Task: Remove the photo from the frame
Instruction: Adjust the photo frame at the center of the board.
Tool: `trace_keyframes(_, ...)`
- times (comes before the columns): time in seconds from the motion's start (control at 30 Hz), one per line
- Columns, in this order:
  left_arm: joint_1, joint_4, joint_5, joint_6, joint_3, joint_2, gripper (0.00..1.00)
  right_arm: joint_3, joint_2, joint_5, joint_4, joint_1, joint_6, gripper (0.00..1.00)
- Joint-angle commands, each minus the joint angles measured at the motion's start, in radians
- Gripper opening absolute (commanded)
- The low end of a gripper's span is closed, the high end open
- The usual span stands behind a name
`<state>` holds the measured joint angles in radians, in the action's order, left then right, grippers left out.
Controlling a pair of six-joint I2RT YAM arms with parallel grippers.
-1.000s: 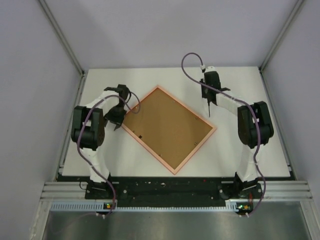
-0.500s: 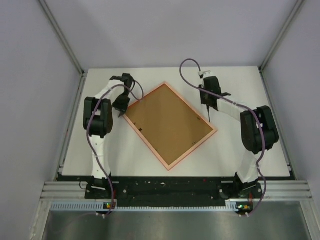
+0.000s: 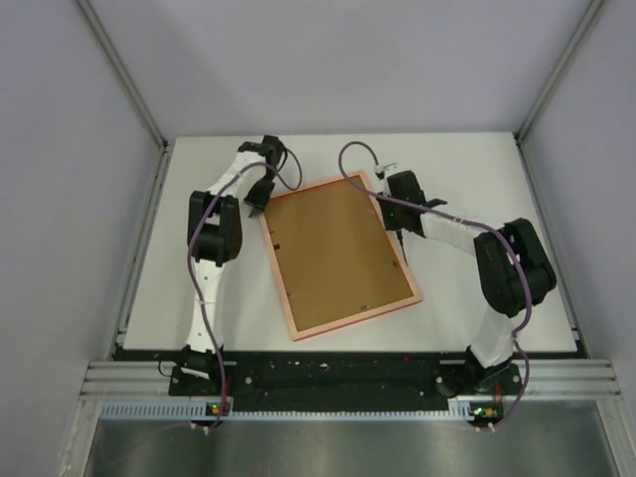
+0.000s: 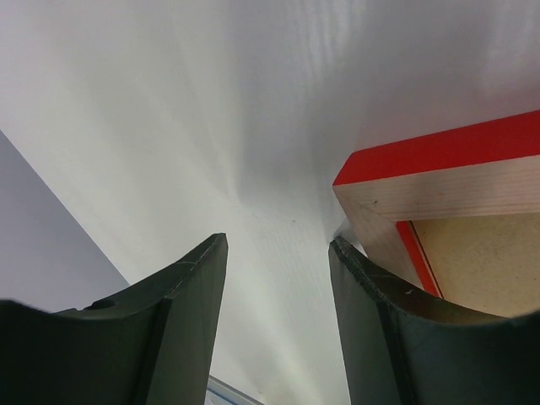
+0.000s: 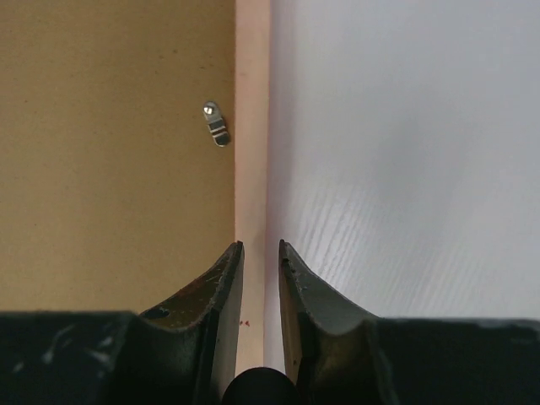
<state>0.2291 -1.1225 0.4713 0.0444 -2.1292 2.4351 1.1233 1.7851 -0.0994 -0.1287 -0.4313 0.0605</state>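
Note:
The frame (image 3: 353,318) lies face-down on the white table, its pale pink rim around a brown backing board (image 3: 336,253). The photo is hidden. My left gripper (image 3: 256,202) is open at the frame's far-left corner. In the left wrist view its right finger touches that red-sided corner (image 4: 439,190), and only bare table lies inside the left gripper (image 4: 278,240). My right gripper (image 3: 399,238) sits on the frame's right edge. The right gripper (image 5: 261,245) is closed narrowly astride the rim (image 5: 251,126), one finger over the backing board (image 5: 110,152), the other over the table.
A small metal turn-clip (image 5: 216,123) holds the backing board just inside the rim, and more clips show as dark specks along the left edge (image 3: 278,245). Grey walls enclose the table on three sides. The arm bases stand at the near edge.
The frame has turned clockwise from a diamond stance to nearly square with the table. The left gripper moved farther and rightward with its corner. The right gripper moved left and nearer with the right edge.

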Motion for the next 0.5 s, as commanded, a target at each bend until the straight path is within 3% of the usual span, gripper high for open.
trace_keyframes(0.0, 0.047, 0.041, -0.022, 0.025, -0.046, 0.039, 0.59, -0.022, -0.081, 0.024, 0.018, -0.056, 0.048, 0.00)
trace_keyframes(0.27, 0.102, 0.041, -0.028, 0.046, -0.182, 0.113, 0.61, -0.019, -0.138, 0.003, 0.015, -0.129, 0.068, 0.00)
trace_keyframes(0.47, 0.110, 0.076, 0.030, 0.049, -0.199, 0.087, 0.62, 0.001, -0.159, -0.082, 0.029, -0.123, 0.018, 0.00)
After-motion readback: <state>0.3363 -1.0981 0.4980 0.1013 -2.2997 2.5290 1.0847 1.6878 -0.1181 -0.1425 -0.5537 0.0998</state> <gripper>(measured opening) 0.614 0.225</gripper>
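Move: The photo frame's far-left corner lies about 3 cm ahead and 2 cm right of the left hand; the frame's middle is some 12 cm back and 21 cm to the right. For the right hand, which still holds the screwdriver, the right rail runs almost straight below, about 4 cm down; the far-right corner is roughly 17 cm ahead and 7 cm left. Left hand pushes 6 cm right and forward at the far-left corner; right hand draws 5 cm back-left, rising. ##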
